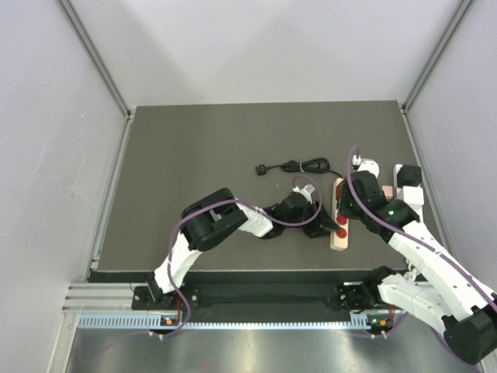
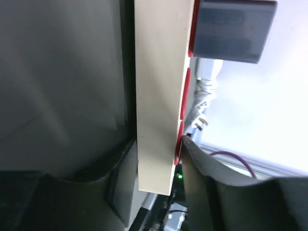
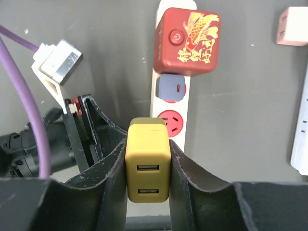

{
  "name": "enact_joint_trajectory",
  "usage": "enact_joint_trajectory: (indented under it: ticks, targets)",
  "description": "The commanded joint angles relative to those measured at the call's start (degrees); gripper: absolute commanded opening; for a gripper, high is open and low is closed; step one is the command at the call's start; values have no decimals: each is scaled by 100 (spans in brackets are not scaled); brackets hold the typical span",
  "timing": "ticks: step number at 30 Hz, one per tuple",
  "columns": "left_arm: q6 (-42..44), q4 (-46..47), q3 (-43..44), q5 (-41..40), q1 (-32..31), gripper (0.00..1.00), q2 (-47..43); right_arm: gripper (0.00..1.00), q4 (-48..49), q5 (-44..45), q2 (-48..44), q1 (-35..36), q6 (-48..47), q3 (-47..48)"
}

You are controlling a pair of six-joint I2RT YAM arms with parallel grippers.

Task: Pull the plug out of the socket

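Observation:
A cream power strip (image 1: 339, 242) with red sockets lies at the right of the dark mat. My left gripper (image 1: 324, 223) is opening at its near end; in the left wrist view the fingers (image 2: 202, 178) are on both sides of the strip (image 2: 156, 96). My right gripper (image 3: 148, 159) is shut on a yellow USB plug (image 3: 148, 166) over the strip's near part. Its prongs are not in a socket. Beyond it the strip (image 3: 163, 82) shows an empty red socket (image 3: 171, 121), a grey-blue plug (image 3: 171, 88) and a red cube charger (image 3: 186, 41).
A black coiled cable (image 1: 299, 166) lies behind the strip. A pink adapter (image 1: 386, 191) and a white plug (image 1: 366, 165) lie right of it; the pink adapter also shows in the right wrist view (image 3: 292, 26). A white object (image 3: 301, 139) lies at the right edge.

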Motion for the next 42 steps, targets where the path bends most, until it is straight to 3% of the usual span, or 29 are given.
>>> enact_joint_trajectory:
  ticks: [1,2,5,7,15,17,21,25,26,32,34,37,42]
  targets:
    - [841,-1852,-387,-926,-4,55,-60,0,206,-359,-152,-26,-331,153]
    - [902,-1905,-405,-979,-30,59,-226,0,311,-472,-169,-34,-366,109]
    - [1227,-2107,-309,-1129,-74,84,-499,0,348,-640,-178,-43,-489,38]
    - [1412,-2345,-212,-1313,-127,88,-701,0,339,-719,-239,-52,-516,47]
    - [1964,-2573,-774,-1630,-162,88,-1607,0,146,-755,-293,-263,-683,310]
    - [2177,-3117,-669,-1674,-171,88,-1809,0,102,-764,-319,-307,-770,363]
    - [2467,-3127,-1238,-2235,-188,85,-2564,0,-65,-895,-205,-316,-867,452]
    - [2766,-3496,-1811,-2728,-101,82,-3739,0,206,-1947,58,-263,-1017,268]
    - [2871,-3566,-1881,-2764,-66,81,-3987,0,581,-2603,120,-211,-1026,171]
    - [3680,-4823,-2162,-3923,128,81,-6456,0,2393,-4303,998,571,-595,-357]
    - [3987,-5042,-2268,-4177,216,86,-7323,0,3027,-4323,1610,1045,-534,-209]
    - [4312,-5393,-2181,-4118,365,89,-8056,0,3519,-4481,2559,1792,-507,406]
    - [4507,-6071,-1698,-4143,401,89,-8480,4,3933,-5649,4047,2732,-551,1618]
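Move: The right hand still holds the yellow plug above the power strip, whose middle is about 2 cm ahead, 1 cm right and 12 cm below; its red plug is 11 cm ahead, 1 cm right and 10 cm down. The bare table it heads for is some 28 cm left, 7 cm back, 13 cm below. From the left hand, pinching the strip, the yellow plug is roughly 4 cm ahead, level sideways, 11 cm up. Left fingers open off the strip and withdraw left, then up; right carries the yellow plug about 27 cm left. ##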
